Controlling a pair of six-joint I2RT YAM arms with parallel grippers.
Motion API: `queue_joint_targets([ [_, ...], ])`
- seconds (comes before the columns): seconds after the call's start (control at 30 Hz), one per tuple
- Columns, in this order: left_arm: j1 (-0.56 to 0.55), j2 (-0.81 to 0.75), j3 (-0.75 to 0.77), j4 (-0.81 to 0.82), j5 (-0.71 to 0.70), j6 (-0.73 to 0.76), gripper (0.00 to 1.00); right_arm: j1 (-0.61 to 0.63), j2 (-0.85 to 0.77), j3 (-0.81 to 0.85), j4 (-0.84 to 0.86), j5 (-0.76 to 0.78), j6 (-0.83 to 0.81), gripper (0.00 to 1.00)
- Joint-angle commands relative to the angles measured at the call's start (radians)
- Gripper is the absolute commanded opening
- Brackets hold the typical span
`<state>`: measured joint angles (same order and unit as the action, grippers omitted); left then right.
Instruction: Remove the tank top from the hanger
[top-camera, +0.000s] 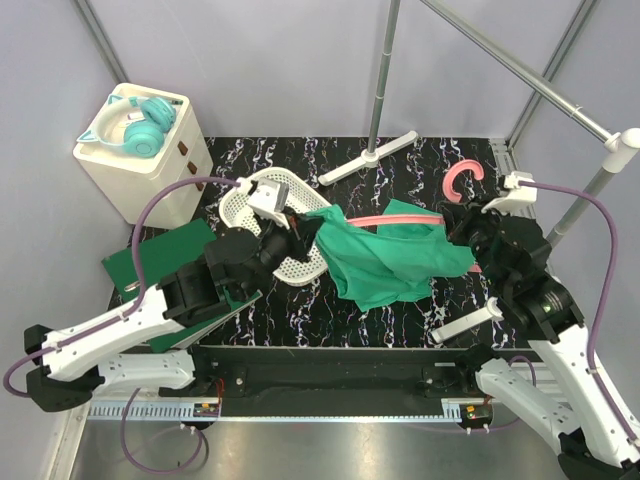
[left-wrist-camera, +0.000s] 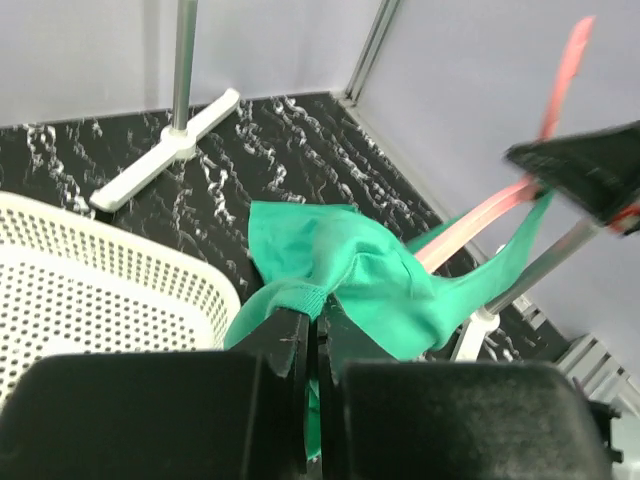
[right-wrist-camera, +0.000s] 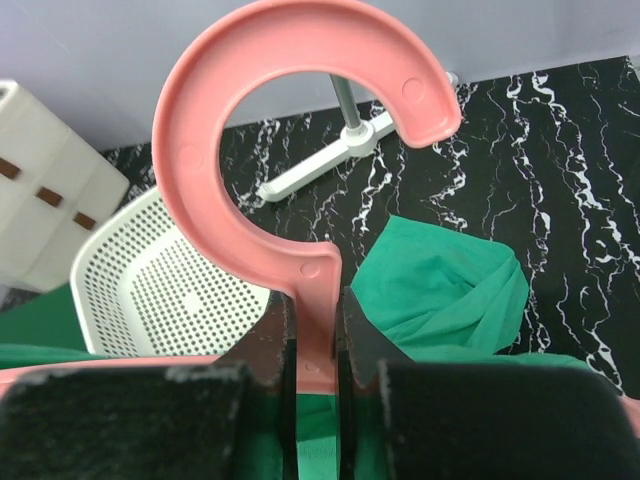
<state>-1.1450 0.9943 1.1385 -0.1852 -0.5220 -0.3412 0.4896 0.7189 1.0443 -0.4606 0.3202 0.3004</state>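
Observation:
The teal-green tank top (top-camera: 390, 262) hangs crumpled between both arms, over the dark marbled table. The coral-pink hanger (top-camera: 463, 178) still runs through it; its bar shows above the fabric and its hook points to the back right. My left gripper (top-camera: 305, 228) is shut on a hemmed edge of the tank top (left-wrist-camera: 350, 260), the cloth pinched at the tips of the left gripper (left-wrist-camera: 318, 325). My right gripper (right-wrist-camera: 315, 320) is shut on the neck of the hanger (right-wrist-camera: 200, 120), just below the hook. Green fabric (right-wrist-camera: 440, 285) bunches under and to the right of it.
A white perforated basket (top-camera: 262, 200) lies under the left wrist. A flat dark-green folder (top-camera: 150, 265) sits at the left, and a white cabinet (top-camera: 175, 165) with teal headphones (top-camera: 140, 125) behind it. Grey rail stands have feet at the back (top-camera: 368, 158) and front right (top-camera: 470, 322).

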Motion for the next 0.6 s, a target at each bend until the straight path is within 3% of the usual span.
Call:
queue_joint_targets([
  [0.0, 0.004, -0.065, -0.085, 0.036, -0.020, -0.048, 0.00, -0.002, -0.045, 0.006, 0.046, 0.072, 0.100, 0.00],
  [0.23, 0.004, -0.157, -0.163, 0.093, 0.187, -0.082, 0.00, -0.002, -0.010, 0.045, 0.043, 0.138, 0.180, 0.00],
  [0.57, 0.004, -0.148, -0.244, 0.112, 0.186, -0.157, 0.00, -0.002, 0.045, 0.102, 0.175, -0.162, 0.419, 0.00],
])
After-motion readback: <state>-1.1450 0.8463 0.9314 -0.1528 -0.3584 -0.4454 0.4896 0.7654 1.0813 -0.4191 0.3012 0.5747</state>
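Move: The left hand already pinches the tank top's left edge and the right the hanger's neck; the hanger's left end sits in the cloth about 8 cm right of the left hand and 1 ahead, nearly level. From the right hand that end is some 19 cm left and 2 back, and the tank top's middle about 11 left, 7 back and 8 below. The white basket is roughly 8 cm left of the left hand, 1 ahead and 22 below. Left draws the pinched tank top 5 cm down and back; right rolls the held hanger's left end up. ##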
